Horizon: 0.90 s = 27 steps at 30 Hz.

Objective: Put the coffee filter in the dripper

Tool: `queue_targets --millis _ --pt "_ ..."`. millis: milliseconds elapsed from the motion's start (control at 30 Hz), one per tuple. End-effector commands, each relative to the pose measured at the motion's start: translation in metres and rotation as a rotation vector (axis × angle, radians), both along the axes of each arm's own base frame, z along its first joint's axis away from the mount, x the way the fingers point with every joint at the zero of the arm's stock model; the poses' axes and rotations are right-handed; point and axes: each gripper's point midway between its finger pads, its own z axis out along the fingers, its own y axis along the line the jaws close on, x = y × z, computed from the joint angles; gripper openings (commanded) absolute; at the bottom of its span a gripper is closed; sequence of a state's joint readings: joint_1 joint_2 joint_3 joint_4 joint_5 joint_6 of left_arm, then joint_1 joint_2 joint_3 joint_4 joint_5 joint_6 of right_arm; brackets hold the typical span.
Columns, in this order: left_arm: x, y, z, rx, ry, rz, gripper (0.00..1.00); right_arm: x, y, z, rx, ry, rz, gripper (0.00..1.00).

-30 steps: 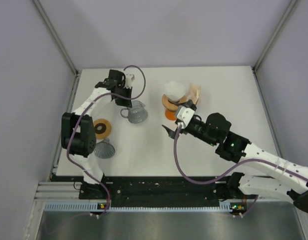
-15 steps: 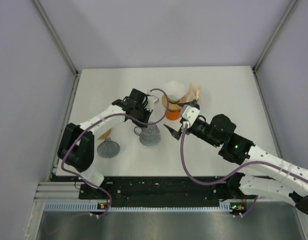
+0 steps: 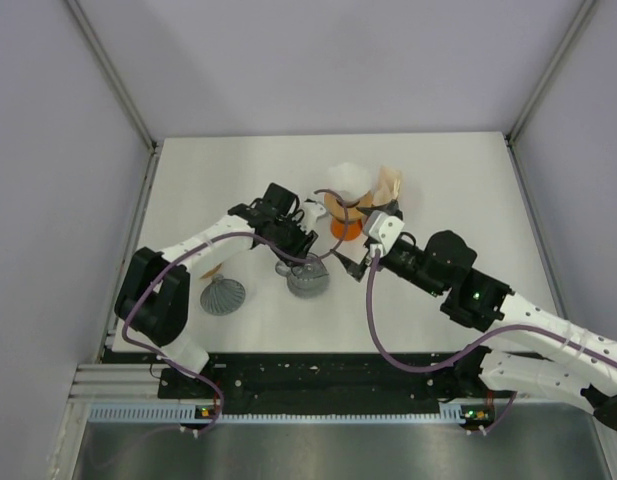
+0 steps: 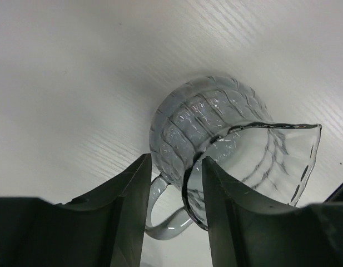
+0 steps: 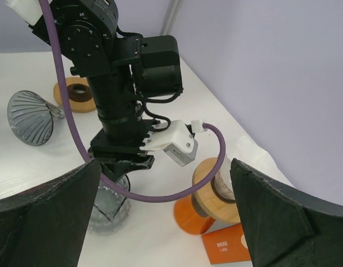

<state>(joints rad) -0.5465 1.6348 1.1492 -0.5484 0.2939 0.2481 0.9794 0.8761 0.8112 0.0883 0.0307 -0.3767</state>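
Observation:
A grey ribbed glass jug (image 3: pixel 310 282) with a handle and a pouring spout stands upright mid-table. My left gripper (image 3: pixel 300 255) hangs over it. In the left wrist view the jaws (image 4: pixel 177 158) straddle the jug's rim (image 4: pixel 215 122) and stand parted, with a gap on the handle side. A white coffee filter (image 3: pixel 350 180) sits at the back, on an orange holder with a wooden collar (image 3: pixel 341 218). My right gripper (image 3: pixel 348 258) is wide open and empty, just right of the jug (image 5: pixel 107 208) and in front of the holder (image 5: pixel 207 192).
Pale brown filters and an orange packet (image 3: pixel 390 188) lie beside the holder. A ribbed glass cone (image 3: pixel 221 295) lies at front left, with a wooden ring (image 5: pixel 78 94) behind it. The left arm's purple cable (image 5: pixel 160 194) loops in front of my right gripper.
My left arm carried the glass jug from the back left to mid-table, and its jaws have since parted. My right gripper shifted slightly right and stayed open.

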Motion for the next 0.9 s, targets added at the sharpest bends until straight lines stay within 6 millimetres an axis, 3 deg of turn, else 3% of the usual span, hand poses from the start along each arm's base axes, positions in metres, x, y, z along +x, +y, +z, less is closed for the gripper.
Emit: queue_targets --millis 0,267,400,500,567,633,867 --pt "-0.002 -0.010 0.032 -0.061 -0.025 -0.088 0.49 -0.003 -0.002 0.011 0.044 -0.022 0.000 0.99" --pt "-0.003 -0.012 0.100 -0.169 0.034 -0.098 0.64 -0.006 -0.003 0.003 0.040 0.013 0.010 0.99" --pt "0.011 0.014 0.132 -0.216 0.029 -0.021 0.68 -0.008 -0.005 -0.004 0.034 0.080 0.001 0.99" --pt "0.038 0.059 0.152 -0.242 0.010 0.150 0.71 -0.005 -0.010 -0.010 0.027 0.119 -0.042 0.99" --pt "0.053 0.095 0.152 -0.199 -0.009 0.274 0.77 -0.003 -0.017 -0.015 0.019 0.142 -0.077 0.99" --pt "0.064 0.133 0.144 -0.109 -0.030 0.400 0.81 -0.001 -0.021 -0.019 0.008 0.155 -0.096 0.99" --pt "0.071 0.246 0.087 0.213 -0.034 0.667 0.80 0.005 -0.030 -0.038 -0.038 0.185 -0.117 0.99"
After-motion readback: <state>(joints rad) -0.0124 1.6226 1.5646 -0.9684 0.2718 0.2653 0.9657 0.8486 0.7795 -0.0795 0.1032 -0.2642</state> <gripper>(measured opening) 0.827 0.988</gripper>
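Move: The wooden ring I go for next lies about 23 cm to the left of my left hand, some 5 cm farther out and 7 cm below. The glass carafe, its rim between my left fingers, has its middle about 3 cm right, 2 cm back and 4 cm down. The grey ribbed cone lies some 18 cm left, 4 cm back, 5 cm below. From my right hand the ring is about 34 cm left, 14 cm ahead and 31 cm below. I keep opening my left fingers to nearly full width and lift them clear of the carafe's rim, rising about 13 cm, then swing some 19 cm left and 8 cm forward towards the wooden ring, turning 30 degrees counter-clockwise and starting to sink. Meanwhile my open, empty right hand sinks about 5 cm, easing slightly right and tipping its fingers down. ##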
